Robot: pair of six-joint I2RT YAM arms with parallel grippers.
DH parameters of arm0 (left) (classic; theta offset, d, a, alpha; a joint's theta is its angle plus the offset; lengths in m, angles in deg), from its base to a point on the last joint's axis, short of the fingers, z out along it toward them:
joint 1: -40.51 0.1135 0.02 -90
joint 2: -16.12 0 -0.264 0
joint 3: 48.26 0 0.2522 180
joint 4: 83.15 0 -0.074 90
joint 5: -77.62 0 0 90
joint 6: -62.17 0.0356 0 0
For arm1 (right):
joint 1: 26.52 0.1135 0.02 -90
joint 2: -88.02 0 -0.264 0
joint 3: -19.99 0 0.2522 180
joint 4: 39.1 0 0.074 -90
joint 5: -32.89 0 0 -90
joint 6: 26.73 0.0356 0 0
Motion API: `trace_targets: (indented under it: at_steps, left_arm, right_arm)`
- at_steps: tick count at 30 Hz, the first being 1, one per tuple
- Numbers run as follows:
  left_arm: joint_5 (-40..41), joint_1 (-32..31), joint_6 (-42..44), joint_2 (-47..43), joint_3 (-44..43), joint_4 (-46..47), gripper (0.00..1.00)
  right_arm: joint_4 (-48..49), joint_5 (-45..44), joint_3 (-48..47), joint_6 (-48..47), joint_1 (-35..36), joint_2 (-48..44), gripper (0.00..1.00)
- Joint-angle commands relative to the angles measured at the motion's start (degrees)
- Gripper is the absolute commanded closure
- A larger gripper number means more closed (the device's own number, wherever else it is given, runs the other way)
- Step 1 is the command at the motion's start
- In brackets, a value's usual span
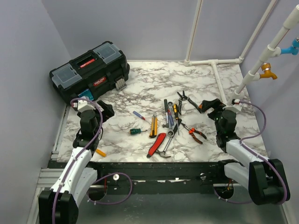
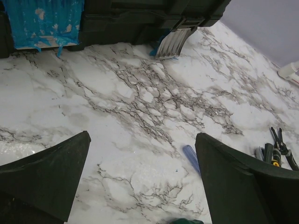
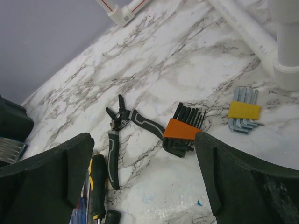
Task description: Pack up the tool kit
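The black toolbox [image 1: 88, 70] with a red handle stands shut at the table's back left; its lower front [image 2: 140, 18] and a grey latch [image 2: 170, 43] show in the left wrist view. Loose tools lie mid-table: a blue-handled screwdriver [image 1: 139, 115] [image 2: 190, 156], a green screwdriver [image 1: 135, 131], a black-handled hammer [image 1: 156, 144], a wrench [image 1: 171, 127] and orange pliers [image 1: 196, 134]. My left gripper [image 1: 105, 111] [image 2: 142, 137] hangs open over bare marble in front of the box. My right gripper [image 1: 209, 106] [image 3: 145, 137] hangs open and empty above black pliers [image 3: 119, 126] and an orange-holdered hex key set [image 3: 182, 130].
A second hex key set in a yellow holder [image 3: 244, 111] lies near white pipes [image 3: 285, 42] at the right. A black and yellow screwdriver [image 3: 97, 186] lies by the right gripper's left finger. A small orange piece [image 1: 101, 152] rests at the near edge by the left arm.
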Motion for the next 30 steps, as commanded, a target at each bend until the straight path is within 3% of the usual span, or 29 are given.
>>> trace_targets:
  at_steps: [1, 7, 13, 21, 23, 26, 30]
  left_arm:
    - [1.45, 0.06, -0.11, -5.05, 0.59, -0.86, 0.02]
    - [1.53, 0.95, 3.98, -0.30, -9.51, -3.03, 0.01]
    - [-10.20, 11.69, 5.04, 19.31, -32.41, -13.13, 0.01]
    - [-10.22, 14.24, 5.82, 37.43, -59.85, -22.57, 0.05]
    - [-10.23, 14.74, 6.59, 42.21, -66.46, -24.67, 0.16]
    - [-10.75, 15.56, 7.23, 50.10, -77.39, -30.58, 0.56]
    - [-11.03, 16.78, 9.77, 59.73, -91.17, -36.31, 0.98]
  right_arm:
    - [3.96, -0.85, 3.58, 3.65, 0.08, -0.19, 0.00]
    - [6.89, 0.17, 5.33, 4.76, 0.09, -0.28, 0.00]
    - [8.47, 2.54, 5.74, 6.26, 0.09, 1.13, 0.00]
    - [8.16, 3.64, 4.77, 7.02, 0.09, 3.09, 0.00]
    - [7.72, 3.64, 4.76, 6.99, 0.09, 2.77, 0.00]
    - [7.52, 3.37, 4.93, 6.96, 0.04, 2.35, 0.00]
    - [7.26, 3.14, 4.94, 7.01, 0.09, 1.91, 0.00]
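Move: The toolbox's lid handle lies about 25 cm ahead of the left hand, some 8 cm to its left and about 2 cm above it. From the same hand, the blue tape patch on the box's front is roughly 11 cm ahead, 7 left and 7 below, and the ribbed metal piece at the box's right end about 20 ahead, 10 right and 9 below. From the right hand the handle is some 75 cm left, 22 ahead and 4 above. Towards the toolbox's lid and handle the left hand climbs and reaches forward, some 20 cm each way and about 9 cm to the left, after first rising with a slight draw back. The wrist barely turns, and late on the wide-open, empty fingers close to about a quarter, still above the lid. The right hand, still open, sinks about 2 cm and rolls slightly. ##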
